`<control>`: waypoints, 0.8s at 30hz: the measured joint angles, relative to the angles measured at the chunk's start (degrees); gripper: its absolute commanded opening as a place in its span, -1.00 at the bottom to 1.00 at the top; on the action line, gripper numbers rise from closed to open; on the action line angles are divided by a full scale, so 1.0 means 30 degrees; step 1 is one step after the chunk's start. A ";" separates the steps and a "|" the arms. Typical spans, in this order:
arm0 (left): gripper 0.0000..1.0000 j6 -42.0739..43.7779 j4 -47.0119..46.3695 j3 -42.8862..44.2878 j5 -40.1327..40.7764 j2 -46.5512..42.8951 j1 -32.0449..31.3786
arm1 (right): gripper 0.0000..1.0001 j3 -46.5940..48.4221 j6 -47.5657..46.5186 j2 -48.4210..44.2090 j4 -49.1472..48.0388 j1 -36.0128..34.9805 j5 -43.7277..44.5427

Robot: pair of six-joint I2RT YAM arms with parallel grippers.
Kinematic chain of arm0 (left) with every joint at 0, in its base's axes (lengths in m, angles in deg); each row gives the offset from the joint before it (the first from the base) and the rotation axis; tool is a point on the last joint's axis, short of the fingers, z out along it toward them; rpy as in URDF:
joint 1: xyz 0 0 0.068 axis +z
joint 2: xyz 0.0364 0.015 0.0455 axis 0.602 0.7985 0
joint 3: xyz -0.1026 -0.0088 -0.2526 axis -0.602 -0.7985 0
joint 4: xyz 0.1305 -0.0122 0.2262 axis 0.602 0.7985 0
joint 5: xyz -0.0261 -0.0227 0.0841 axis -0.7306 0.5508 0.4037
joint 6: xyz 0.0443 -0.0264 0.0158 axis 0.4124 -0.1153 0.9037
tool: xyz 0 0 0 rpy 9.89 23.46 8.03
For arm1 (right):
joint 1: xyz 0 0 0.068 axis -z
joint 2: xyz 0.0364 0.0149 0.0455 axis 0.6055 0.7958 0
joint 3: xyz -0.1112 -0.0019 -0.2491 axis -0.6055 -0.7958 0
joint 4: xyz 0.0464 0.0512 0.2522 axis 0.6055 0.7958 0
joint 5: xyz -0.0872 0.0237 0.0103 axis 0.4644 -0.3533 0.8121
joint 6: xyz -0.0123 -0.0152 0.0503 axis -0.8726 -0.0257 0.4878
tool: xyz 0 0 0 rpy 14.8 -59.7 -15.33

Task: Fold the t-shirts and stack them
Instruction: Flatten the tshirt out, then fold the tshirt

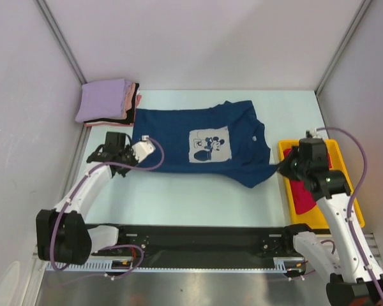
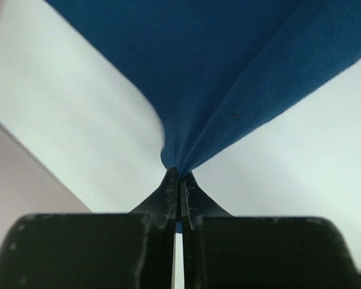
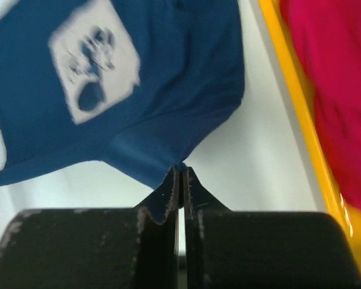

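The navy blue t-shirt (image 1: 201, 145) with the white cartoon-mouse print lies spread across the middle of the table. My left gripper (image 1: 129, 153) is shut on its left edge; in the left wrist view the blue cloth (image 2: 216, 78) fans out from my pinched tips (image 2: 178, 174). My right gripper (image 1: 286, 167) is shut on the shirt's right near corner; the right wrist view shows the cloth (image 3: 168, 90) rising from the tips (image 3: 181, 170). A crimson shirt (image 1: 303, 194) lies in the yellow tray (image 1: 354, 207). A folded stack with a lavender shirt (image 1: 103, 99) on top sits at the back left.
The yellow tray stands at the table's right edge, beside my right arm; it also shows in the right wrist view (image 3: 295, 102). White walls close in the back and both sides. The black rail (image 1: 191, 239) holding the arm bases runs along the near edge.
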 measured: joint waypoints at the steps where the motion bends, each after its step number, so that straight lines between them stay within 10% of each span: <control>1: -0.99 0.0124 0.0561 -0.0568 0.0000 -0.0423 0.0000 | -1.00 -0.0554 0.0590 -0.0444 0.0867 -0.0240 0.0153; 13: -0.96 0.2076 0.5632 -0.4189 -0.0131 -0.4575 0.0000 | -1.00 -0.2710 0.3920 -0.0918 0.5581 -0.2521 0.0510; 24: -0.88 0.1158 0.0954 -0.1894 0.0459 0.1676 0.0219 | -1.00 0.0721 -0.0262 0.9908 -0.2055 -0.2506 0.0940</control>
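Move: My closed fingers each still hold a near corner of the t-shirt: the left about 9 cm above the table, the right some 20 cm. The bare table those corners go to is roughly 5 cm back from each hand. From the left hand the mouse print lies about 14 cm ahead and 34 cm right, the folded stack 33 cm ahead and 14 cm left. From the right hand the print is 19 cm ahead and 22 cm left, the yellow bin level and 22 cm right. I swing both held corners back towards my bases and down, about 11 cm back with my left hand and 9 cm with my right, tipping the fingers steeper by some 15 to 20 degrees. Then I reverse forward, still sinking a little: 7 cm on the left, nearly 14 cm on the right, which also drifts left. Both grips stay shut on the cloth. ##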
